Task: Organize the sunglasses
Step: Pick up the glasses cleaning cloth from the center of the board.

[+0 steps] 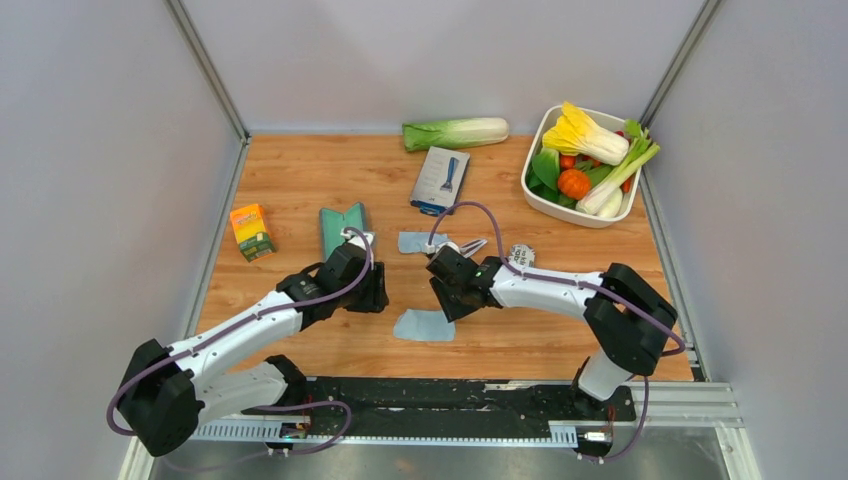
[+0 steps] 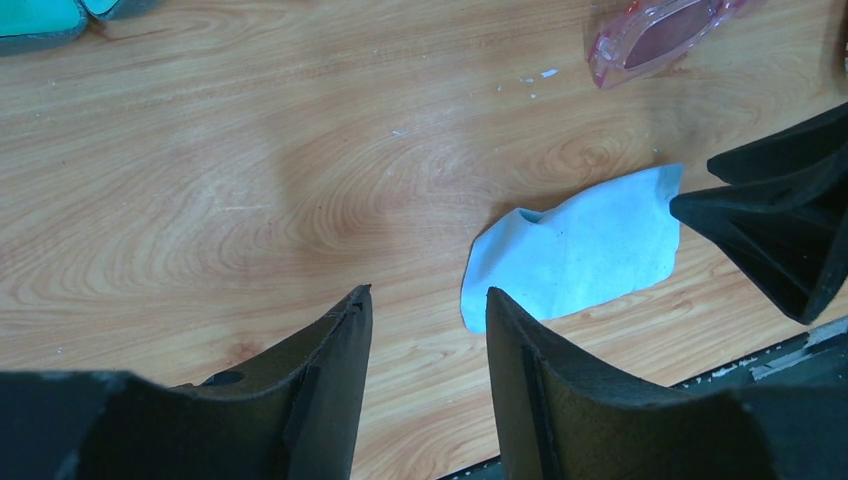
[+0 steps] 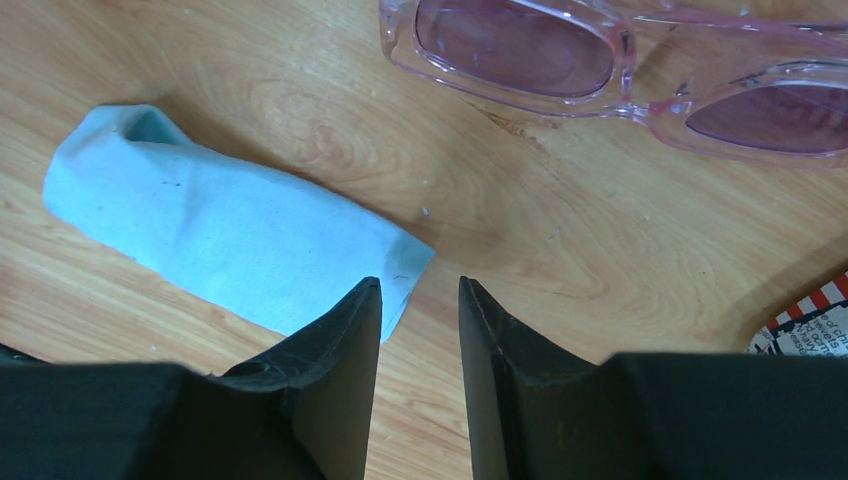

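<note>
The sunglasses (image 1: 464,246), with a clear pink frame and purple-tinted lenses, lie flat on the wooden table; they fill the top of the right wrist view (image 3: 620,70) and show at the top right of the left wrist view (image 2: 660,35). My right gripper (image 1: 447,290) hangs just short of them, open (image 3: 420,290), with a corner of a light blue cloth between its fingers. My left gripper (image 1: 377,290) is open too (image 2: 428,300) and holds nothing. The open case (image 1: 343,228) with teal lining lies behind the left gripper.
One light blue cloth (image 1: 424,325) (image 2: 575,250) lies between the grippers near the front. Another light blue cloth (image 1: 416,242) (image 3: 230,235) sits left of the sunglasses. An orange carton (image 1: 251,231), a packaged item (image 1: 439,179), a cabbage (image 1: 456,133) and a white vegetable basin (image 1: 545,201) stand around.
</note>
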### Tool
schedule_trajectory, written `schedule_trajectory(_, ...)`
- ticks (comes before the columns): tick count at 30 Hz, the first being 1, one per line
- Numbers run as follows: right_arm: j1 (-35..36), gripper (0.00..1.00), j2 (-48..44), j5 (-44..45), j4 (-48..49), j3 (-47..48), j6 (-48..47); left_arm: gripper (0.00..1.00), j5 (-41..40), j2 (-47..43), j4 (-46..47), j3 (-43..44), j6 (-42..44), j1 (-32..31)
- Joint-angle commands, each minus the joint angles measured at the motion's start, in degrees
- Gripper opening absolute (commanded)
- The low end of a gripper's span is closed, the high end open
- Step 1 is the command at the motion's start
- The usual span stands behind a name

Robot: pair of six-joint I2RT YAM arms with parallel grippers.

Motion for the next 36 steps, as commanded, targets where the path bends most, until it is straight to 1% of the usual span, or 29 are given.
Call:
schedule_trajectory(1, -0.88, 0.36, 2.14, 1.47, 3.30, 2.06, -1.86, 0.53, -0.03, -0.42, 1.41, 1.36, 0.94, 0.10)
schedule_trajectory(9, -1.32, 0.33, 4.25, 0.42, 5.14, 2.67, -3.35, 0.52, -0.30, -0.51, 1.06, 1.63, 1.03, 0.10)
schedule_trajectory(11, -1.32, 0.29, 4.69, -0.19, 5.49, 2.68, -3.70, 0.52, -0.38, -0.59, 1.15, 1.54, 0.86, 0.10)
schedule_trajectory(15, -1.32, 0.26, 4.87, -1.25, 6.28, 2.68, -4.67, 0.52, -0.47, -0.68, 1.50, 0.93, 1.03, 0.10)
schedule_trajectory(17, -1.24, 0.19, 4.78, -1.42, 6.28, 2.76, -5.11, 0.52, -0.47, -0.68, 1.58, 0.75, 1.03, 0.10)
schedule_trajectory(18, -1.32, 0.12, 4.87, -1.69, 6.37, 2.85, -5.37, 0.52, -0.47, -0.68, 1.59, 0.66, 1.03, 0.10)
schedule_trajectory(19, -1.32, 0.03, 4.78, -1.95, 6.02, 2.94, -5.55, 0.52, -0.39, -0.60, 1.59, 0.57, 1.21, 0.10)
schedule_trajectory(20, -1.32, 0.00, 4.52, -1.78, 5.33, 3.11, -5.29, 0.52, -0.47, -0.59, 1.59, 0.57, 1.21, 0.10)
schedule_trajectory(23, -1.41, 0.00, 2.16, -0.29, 4.18, 2.59, -4.59, 0.52, 0.31, -0.51, 2.28, 0.57, 1.64, 0.10)
schedule_trajectory(26, -2.46, 0.00, -0.83, 0.77, 2.25, 2.59, -4.32, 0.52, 3.73, 0.72, 3.86, 0.83, 2.96, 0.10)
schedule_trajectory(27, -2.90, 0.00, -1.89, 0.68, 1.28, 2.68, -4.41, 0.52, 4.09, 0.81, 5.70, 0.40, 3.40, 0.02)
schedule_trajectory(29, -4.39, 0.00, -3.91, 0.77, -0.21, 3.02, -4.85, 0.52, 8.04, 0.99, 9.22, -0.39, 3.58, 0.10)
schedule_trajectory(31, -5.89, 0.00, -5.67, 0.51, -1.79, 2.85, -5.29, 0.53, 9.01, 2.04, 12.04, -0.40, 4.11, 0.10)
schedule_trajectory(36, -9.84, 0.00, -8.48, -0.81, -4.00, 1.36, -6.60, 0.53, 11.04, 9.40, 15.20, 2.68, 6.83, 0.02)
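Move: Just off the right hand, the glasses cleaning cloth has its middle about 4 cm to the left, 2 cm back and 2 cm below, its right end nearly between the fingertips. The pink sunglasses lie some 7 cm ahead of this hand and 1 cm to its right; the spray can is about 7 cm ahead and 12 cm to its right. From the left hand the cloth is roughly 8 cm to the right, 3 cm back and 7 cm down. Sinking about 1.5 cm and easing a little forward and left, the right hand brings its half-open fingers onto the cloth's right end and pinches it shut. It then lifts about 5 cm, drawing the cloth forward and to the right towards the can's side. Late on, the empty left hand shifts some 3.5 cm right, fingers still half open. ##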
